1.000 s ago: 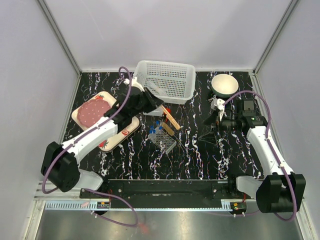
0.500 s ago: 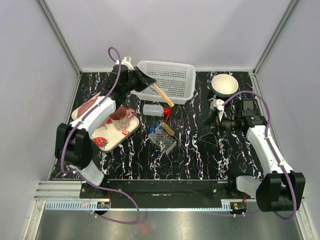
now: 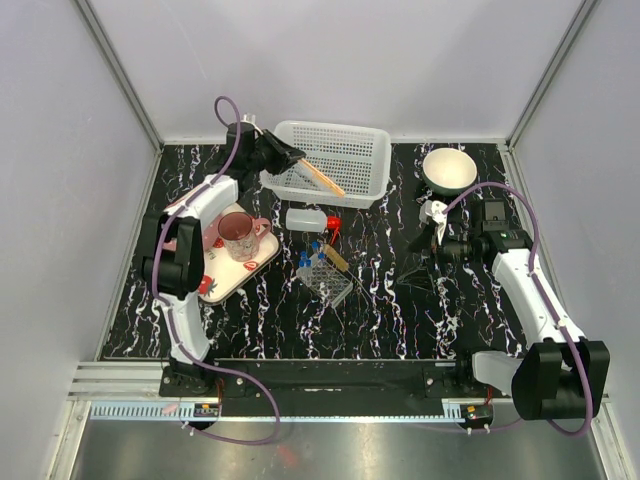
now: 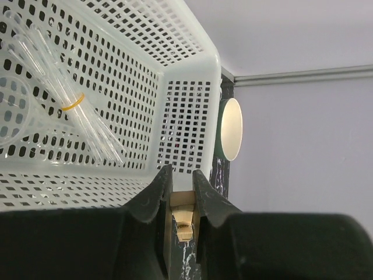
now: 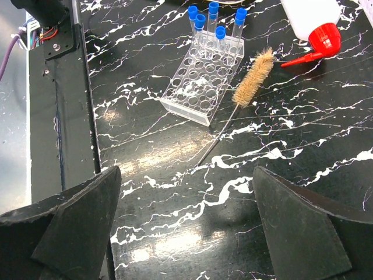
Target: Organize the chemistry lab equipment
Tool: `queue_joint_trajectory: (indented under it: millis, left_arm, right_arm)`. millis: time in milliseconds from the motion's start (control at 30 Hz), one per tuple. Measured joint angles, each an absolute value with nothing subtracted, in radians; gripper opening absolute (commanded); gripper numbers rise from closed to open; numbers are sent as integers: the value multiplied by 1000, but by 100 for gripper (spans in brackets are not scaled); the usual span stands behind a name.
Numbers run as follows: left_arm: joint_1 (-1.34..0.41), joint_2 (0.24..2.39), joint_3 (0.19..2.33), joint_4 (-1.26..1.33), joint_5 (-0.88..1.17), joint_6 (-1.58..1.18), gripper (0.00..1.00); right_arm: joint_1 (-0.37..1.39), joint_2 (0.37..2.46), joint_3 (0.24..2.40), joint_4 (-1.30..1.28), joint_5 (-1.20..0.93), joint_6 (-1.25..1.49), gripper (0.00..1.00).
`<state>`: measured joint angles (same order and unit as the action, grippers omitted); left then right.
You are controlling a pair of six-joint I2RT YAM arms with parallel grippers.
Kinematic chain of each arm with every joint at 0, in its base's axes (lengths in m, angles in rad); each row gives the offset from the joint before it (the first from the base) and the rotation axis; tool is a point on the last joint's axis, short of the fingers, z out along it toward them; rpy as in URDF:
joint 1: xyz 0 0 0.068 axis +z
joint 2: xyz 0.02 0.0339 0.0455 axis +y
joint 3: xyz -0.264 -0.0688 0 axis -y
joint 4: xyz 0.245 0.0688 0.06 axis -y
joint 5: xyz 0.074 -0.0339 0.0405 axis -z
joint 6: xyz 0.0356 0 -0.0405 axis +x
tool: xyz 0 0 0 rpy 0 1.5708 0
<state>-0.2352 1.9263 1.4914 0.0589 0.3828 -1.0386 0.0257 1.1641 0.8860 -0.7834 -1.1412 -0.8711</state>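
Note:
My left gripper (image 3: 293, 159) is shut on a wooden test tube clamp and holds it over the near left part of the white mesh basket (image 3: 350, 150). In the left wrist view the clamp sits between the shut jaws, and the basket (image 4: 186, 111) holds banded clear pipettes (image 4: 76, 105) and a clear funnel (image 4: 11, 119). The tube rack (image 3: 327, 277) with blue-capped test tubes (image 5: 208, 23) and the red-capped bottle (image 3: 306, 219) lie mid-table. My right gripper (image 3: 428, 240) is open and empty, high over the table right of them.
A long bristle brush (image 5: 254, 77) lies beside the rack. A pink mug (image 3: 238, 235) stands on the strawberry-print tray (image 3: 225, 280) at the left. A white bowl (image 3: 449, 170) sits at the back right. The black base rail (image 5: 58, 116) runs along the near edge.
My left arm has swung back from over the tray and bottle to the basket, carrying the wooden clamp. The mug and bottle are uncovered now. The right arm has barely moved.

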Motion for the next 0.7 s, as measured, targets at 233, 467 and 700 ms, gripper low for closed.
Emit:
queue_joint_trajectory:
  millis: [233, 467, 700]
  left_arm:
    - [-221, 2033, 1554, 82, 390, -1112, 0]
    - [-218, 2107, 1681, 16, 357, -1125, 2]
    - [-208, 2177, 1807, -73, 291, -1126, 8]
  right_arm:
    - [26, 1169, 886, -790, -1135, -891, 99]
    - [26, 1181, 886, -802, -1134, -899, 99]
    - [26, 1181, 886, -811, -1134, -917, 99]
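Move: The left hand holds the wooden sticks above the near-left part of the white basket, whose middle lies about 8 cm ahead, 9 cm right and 14 cm below. The glass tubes in it lie 5 cm ahead, 4 cm right; the red-capped bottle is 7 cm back, 5 cm right; the mug 11 cm back, 16 cm left. From the right hand the basket is some 35 cm ahead, 22 cm left. The left hand carries the pinched sticks about 7 cm forward and 3 cm down, farther over the basket. ##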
